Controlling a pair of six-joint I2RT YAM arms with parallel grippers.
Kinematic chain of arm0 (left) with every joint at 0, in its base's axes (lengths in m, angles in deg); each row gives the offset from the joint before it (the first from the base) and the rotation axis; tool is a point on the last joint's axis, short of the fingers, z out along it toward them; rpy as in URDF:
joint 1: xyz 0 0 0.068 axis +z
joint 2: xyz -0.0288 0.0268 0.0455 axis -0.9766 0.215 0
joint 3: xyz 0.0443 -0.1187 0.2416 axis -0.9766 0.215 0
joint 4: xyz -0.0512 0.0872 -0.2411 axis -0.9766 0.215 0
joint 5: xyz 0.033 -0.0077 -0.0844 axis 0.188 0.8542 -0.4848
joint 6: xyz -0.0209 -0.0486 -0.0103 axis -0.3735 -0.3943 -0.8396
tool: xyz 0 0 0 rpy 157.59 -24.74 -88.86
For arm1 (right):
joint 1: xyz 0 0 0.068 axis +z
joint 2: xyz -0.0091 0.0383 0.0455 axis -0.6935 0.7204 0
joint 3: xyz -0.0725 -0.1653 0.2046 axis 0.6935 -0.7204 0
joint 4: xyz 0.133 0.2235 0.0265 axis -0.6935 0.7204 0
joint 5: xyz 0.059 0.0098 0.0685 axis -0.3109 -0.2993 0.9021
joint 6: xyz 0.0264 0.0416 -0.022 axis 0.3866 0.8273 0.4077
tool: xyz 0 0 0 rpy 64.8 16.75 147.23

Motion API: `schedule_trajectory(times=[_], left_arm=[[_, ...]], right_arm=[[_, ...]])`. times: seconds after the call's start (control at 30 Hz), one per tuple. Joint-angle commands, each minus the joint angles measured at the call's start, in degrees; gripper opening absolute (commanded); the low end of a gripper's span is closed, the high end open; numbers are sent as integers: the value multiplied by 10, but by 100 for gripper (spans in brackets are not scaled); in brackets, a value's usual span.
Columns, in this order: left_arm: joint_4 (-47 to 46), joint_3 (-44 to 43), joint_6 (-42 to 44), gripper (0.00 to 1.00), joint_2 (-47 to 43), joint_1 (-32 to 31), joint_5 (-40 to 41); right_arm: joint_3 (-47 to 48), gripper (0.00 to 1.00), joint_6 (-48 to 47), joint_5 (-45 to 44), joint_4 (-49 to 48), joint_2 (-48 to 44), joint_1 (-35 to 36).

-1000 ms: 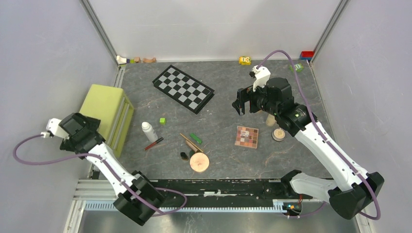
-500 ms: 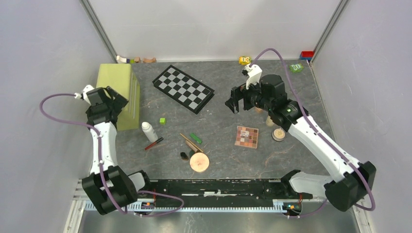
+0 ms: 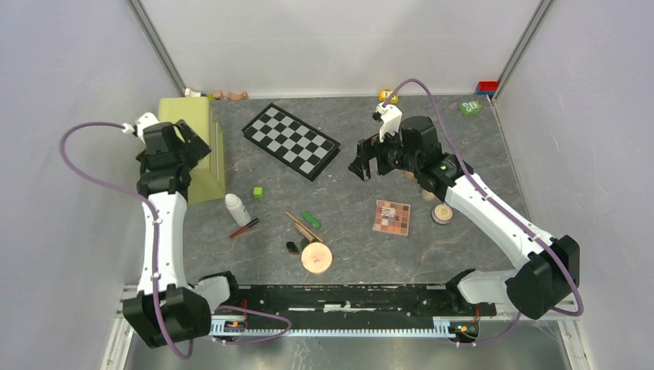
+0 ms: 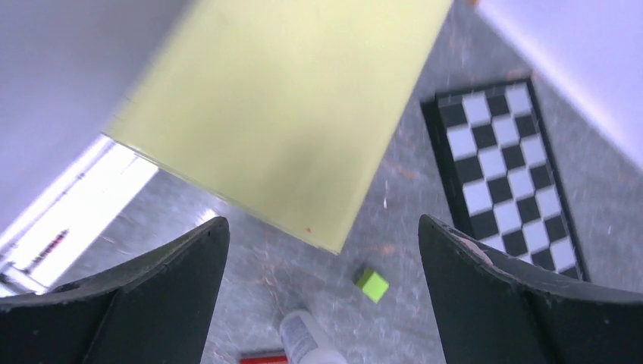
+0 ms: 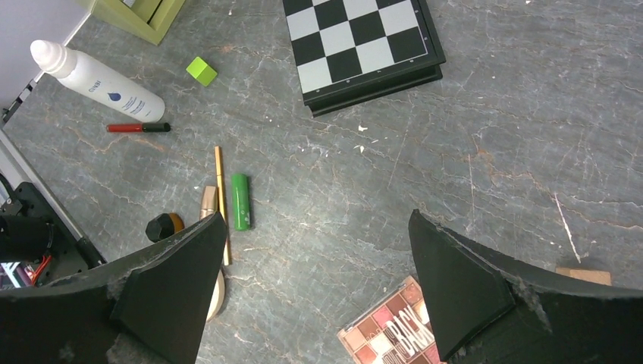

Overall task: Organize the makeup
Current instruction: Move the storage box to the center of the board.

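The makeup lies scattered on the grey table. A white bottle [image 3: 235, 209] and a red pencil [image 3: 244, 228] lie left of centre. A green tube [image 3: 311, 219], a bronze tube [image 3: 303, 228], a black brush [image 3: 292, 247] and a round peach compact [image 3: 316, 257] cluster in the middle. The square palette [image 3: 392, 217] and a small compact [image 3: 442, 213] lie to the right. My left gripper [image 3: 191, 145] hangs open above the green box, with the bottle [image 4: 303, 345] below it. My right gripper [image 3: 362, 166] is open and empty, high above the palette [image 5: 394, 330] and the green tube [image 5: 240, 201].
A yellow-green drawer box [image 3: 193, 146] stands at the left wall. The chequered board [image 3: 291, 141] lies at the back centre, with a tiny green cube [image 3: 257, 192] near the bottle. Small toys line the back wall. A wooden block [image 5: 584, 274] lies under the right arm.
My left arm has swung up from the near left and now reaches over the green box. My right gripper has drifted left. No makeup has moved.
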Motion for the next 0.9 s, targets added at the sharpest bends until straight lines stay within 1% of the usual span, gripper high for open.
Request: schedule_trajectory(times=[0.0,0.03,0.1,0.23,0.3,0.43,0.77,0.87], left_arm=[[26,-71,57,100,-23,13,129],[26,-82,60,100,-12,27,124],[22,-95,56,100,10,66,90],[-14,-88,45,100,42,152,9],[-31,-83,50,100,55,170,-16],[-88,-58,56,100,64,179,-49],[-156,-38,73,100,127,185,-88],[-162,-38,72,100,147,185,-100]], right_arm=[[-2,97,-1,-9,-9,-3,2],[-4,98,-3,-10,-6,-5,2],[-4,97,-8,-12,-2,-7,2],[-4,97,-18,-18,6,-13,2],[-3,97,-24,-18,6,-12,2],[8,97,-33,-11,10,-2,2],[18,97,-38,6,13,11,2],[19,97,-38,7,13,10,2]])
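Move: The storage box's middle lies about 9 cm ahead of the left hand, roughly 1 cm to its left and 14 cm below. Down on the table, the white bottle is some 10 cm right and 3 cm back, the green cube 15 cm right and 1 cm ahead, the chessboard 25 cm right and 16 cm ahead. From the right hand, the box is about 43 cm left and 10 cm ahead. Open left hand rises 7 cm, swings 12 cm left over the storage box, sinks near its left edge. ##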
